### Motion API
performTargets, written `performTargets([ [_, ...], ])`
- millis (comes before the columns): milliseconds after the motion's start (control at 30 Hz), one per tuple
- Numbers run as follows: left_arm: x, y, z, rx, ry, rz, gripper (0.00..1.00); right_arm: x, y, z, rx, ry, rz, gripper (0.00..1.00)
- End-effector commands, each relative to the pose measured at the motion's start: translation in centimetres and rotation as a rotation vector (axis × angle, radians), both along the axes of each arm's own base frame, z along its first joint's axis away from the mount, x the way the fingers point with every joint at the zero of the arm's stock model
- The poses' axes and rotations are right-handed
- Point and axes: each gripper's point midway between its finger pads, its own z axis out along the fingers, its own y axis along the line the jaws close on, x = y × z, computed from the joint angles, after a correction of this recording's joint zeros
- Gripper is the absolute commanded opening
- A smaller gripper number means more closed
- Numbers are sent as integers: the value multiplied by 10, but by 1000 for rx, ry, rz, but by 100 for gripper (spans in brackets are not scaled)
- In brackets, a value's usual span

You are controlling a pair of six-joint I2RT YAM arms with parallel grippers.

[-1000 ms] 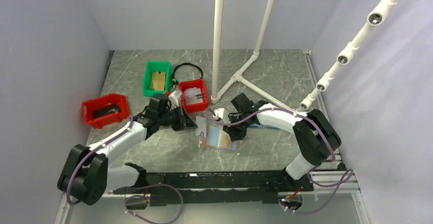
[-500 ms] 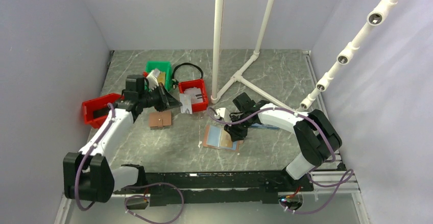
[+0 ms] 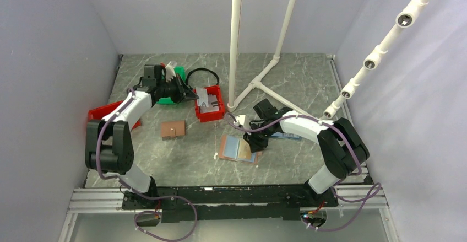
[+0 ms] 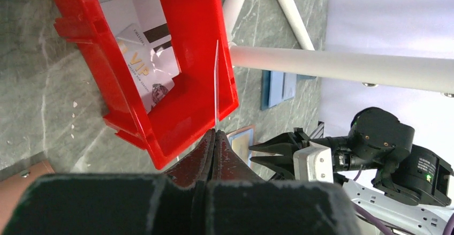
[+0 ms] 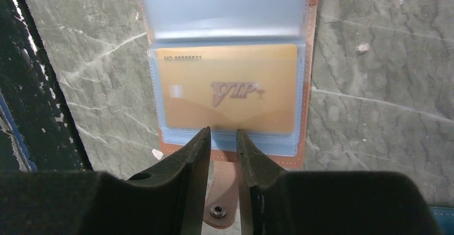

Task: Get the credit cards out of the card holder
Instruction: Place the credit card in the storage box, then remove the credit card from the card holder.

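Observation:
The card holder (image 3: 238, 149) lies open on the table, brown outside and light blue inside (image 5: 230, 10). A gold VIP credit card (image 5: 230, 88) sits in its near sleeve. My right gripper (image 5: 222, 133) hovers at the holder's near edge, over the snap tab (image 5: 220, 192), jaws narrowly open with nothing between them. In the top view the right gripper (image 3: 254, 142) stands at the holder's right end. My left gripper (image 4: 215, 132) is shut on a thin pale credit card (image 4: 216, 85), seen edge-on over a red bin (image 4: 209, 26) that holds other cards (image 4: 142, 42). From above the left gripper (image 3: 194, 96) is at that bin (image 3: 212, 113).
A closed brown holder (image 3: 172, 129) lies left of centre. Another red bin (image 3: 101, 113) and a green bin (image 3: 179, 75) sit at the back left, partly behind my left arm. A blue holder (image 3: 287, 136) lies beside my right arm. White pipes (image 3: 235, 38) rise to the right of the bin.
My left arm has swung from the open holder to the back left, carrying the card to the red bin. The closed brown holder is now uncovered. The right gripper has barely moved.

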Motion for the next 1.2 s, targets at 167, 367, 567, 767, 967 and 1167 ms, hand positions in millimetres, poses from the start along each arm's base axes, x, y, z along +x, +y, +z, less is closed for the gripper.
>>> performTargets([
  [167, 27, -1, -7, 4, -48, 2, 0, -2, 0, 2, 19, 23, 2, 27],
  [367, 30, -1, -21, 5, -20, 17, 0, -1, 1, 2, 17, 29, 0, 27],
  [567, 35, -7, -34, 23, 11, 5, 0, -1, 1, 2, 15, 26, -2, 27],
  [767, 38, -17, -52, 158, 97, -8, 12, -1, 1, 3, 15, 25, -3, 27],
  [967, 45, -2, -29, 340, 55, 79, 36, -1, 0, 5, 19, 21, -5, 27],
  [1167, 33, 13, 4, 378, -35, 143, 40, -1, 0, 8, 24, 9, -6, 27],
])
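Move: The left hand, with a white card pinched and sticking out ahead and to the right, has the middle of the red storage box about 4 cm ahead, 5 cm to its right and some 13 cm below. The green box stands about 12 cm ahead and 8 cm left of the hand, the closed brown card holder 6 cm back and 6 cm left, and the white post's foot 3 cm ahead and 12 cm right. From the idle right hand, the storage box lies 18 cm ahead and 14 cm left, about level. The left fingers let go of the card over the red storage box, opening to less than half their range. Before that, the hand sinks about 6 cm towards the box and works some 3 cm forward, edging slightly right. As it opens it rises about 3 cm again, its left side rolling up by 15 to 20 degrees. ##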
